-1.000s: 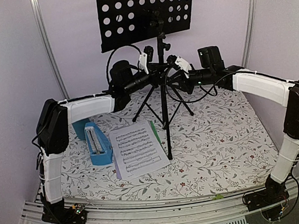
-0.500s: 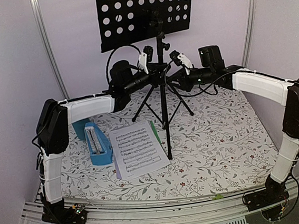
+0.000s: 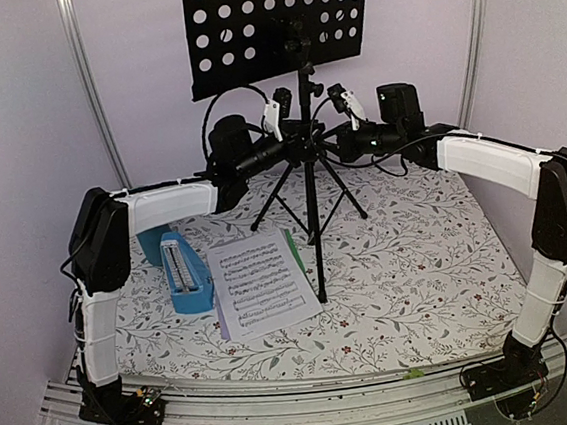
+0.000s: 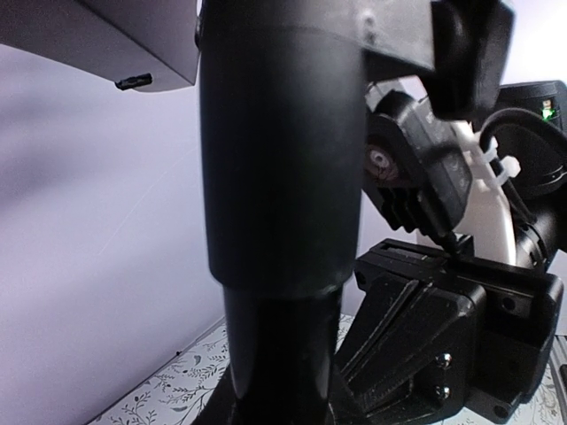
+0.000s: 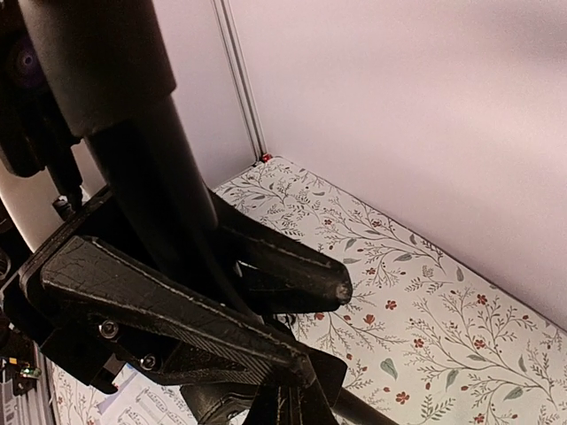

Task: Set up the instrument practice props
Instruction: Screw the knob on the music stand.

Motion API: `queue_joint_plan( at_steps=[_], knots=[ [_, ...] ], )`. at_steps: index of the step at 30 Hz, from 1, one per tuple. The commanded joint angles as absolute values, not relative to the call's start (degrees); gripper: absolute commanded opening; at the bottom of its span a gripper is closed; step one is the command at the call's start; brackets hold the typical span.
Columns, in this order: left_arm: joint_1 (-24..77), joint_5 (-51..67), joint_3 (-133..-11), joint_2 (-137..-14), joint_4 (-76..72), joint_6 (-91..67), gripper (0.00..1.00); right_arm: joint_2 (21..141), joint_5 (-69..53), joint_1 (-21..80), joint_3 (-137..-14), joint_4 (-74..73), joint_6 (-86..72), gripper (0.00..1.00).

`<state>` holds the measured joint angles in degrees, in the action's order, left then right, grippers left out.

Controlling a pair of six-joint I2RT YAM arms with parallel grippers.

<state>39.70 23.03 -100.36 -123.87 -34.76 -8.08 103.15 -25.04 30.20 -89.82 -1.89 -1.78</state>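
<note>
The black music stand stands upright on its tripod at the back middle, with its perforated desk on top. My left gripper is shut on its pole, which fills the left wrist view and hides the fingers. My right gripper is shut just right of the pole, fingertips free over the cloth. The white sheet-music pages, with a green page edge under them, lie flat at the front left. The blue metronome lies beside them.
A teal cup sits behind the metronome near the left arm. The tripod legs spread over the floral cloth. Pale walls with metal corner posts close in the back and sides.
My right gripper has risen a little beside the pole and its jaws have closed. The left gripper, the stand, the pages and the metronome have not moved.
</note>
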Motion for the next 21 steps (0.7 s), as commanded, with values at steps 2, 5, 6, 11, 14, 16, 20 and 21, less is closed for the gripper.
queue_joint_plan(
  at_steps=[2,5,6,11,14,16,20,21],
  knots=[
    [40.9,25.2,-100.1,-124.4,-28.1,-6.4,0.0,102.8,-24.4,30.4,-89.6,2.3,-6.4,0.0],
    [40.8,24.8,-100.1,-124.3,-27.9,-6.1,0.0,102.3,-22.8,30.3,-89.4,1.7,-6.6,0.12],
    [40.7,24.9,-100.2,-124.4,-27.9,-6.3,0.0,102.0,-22.5,30.3,-89.4,1.5,-6.7,0.17],
    [40.5,24.9,-100.5,-124.4,-27.9,-6.2,0.0,101.1,-21.1,30.3,-89.3,0.5,-6.8,0.37],
    [40.4,25.0,-100.7,-124.2,-27.8,-6.2,0.0,100.5,-19.8,30.3,-89.3,-0.1,-7.0,0.47],
    [40.4,25.0,-100.7,-124.1,-27.8,-6.2,0.0,100.0,-19.2,30.3,-89.3,-0.4,-7.3,0.54],
    [40.3,25.3,-100.9,-124.0,-27.8,-6.2,0.0,99.0,-17.5,30.3,-89.3,-1.5,-7.8,0.71],
    [40.3,25.3,-101.0,-124.1,-27.8,-6.2,0.0,98.6,-17.0,30.3,-89.2,-1.7,-7.8,0.73]
  ],
)
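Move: The knob to be screwed on the music stand is partly hidden; it seems about 2 cm back from the right hand's shut fingertips, 1 cm to their left and 1 cm lower. From the same hand the stand's post is some 3 cm left and 2 cm back, while the left gripper's fingertips are about 3 cm left, level with it fore and aft, and 2 cm higher. From the left hand the knob is about 3 cm right, 1 cm back and 3 cm below. Open the right gripper from shut to about two-thirds as you draw it off from the knob and post, going to the right and forward some 2.5 cm in all and barely sinking. Swing the wrist clockwise about 10 degrees on the way. Hold the left gripper still, keeping its pinch on the stand's post. ##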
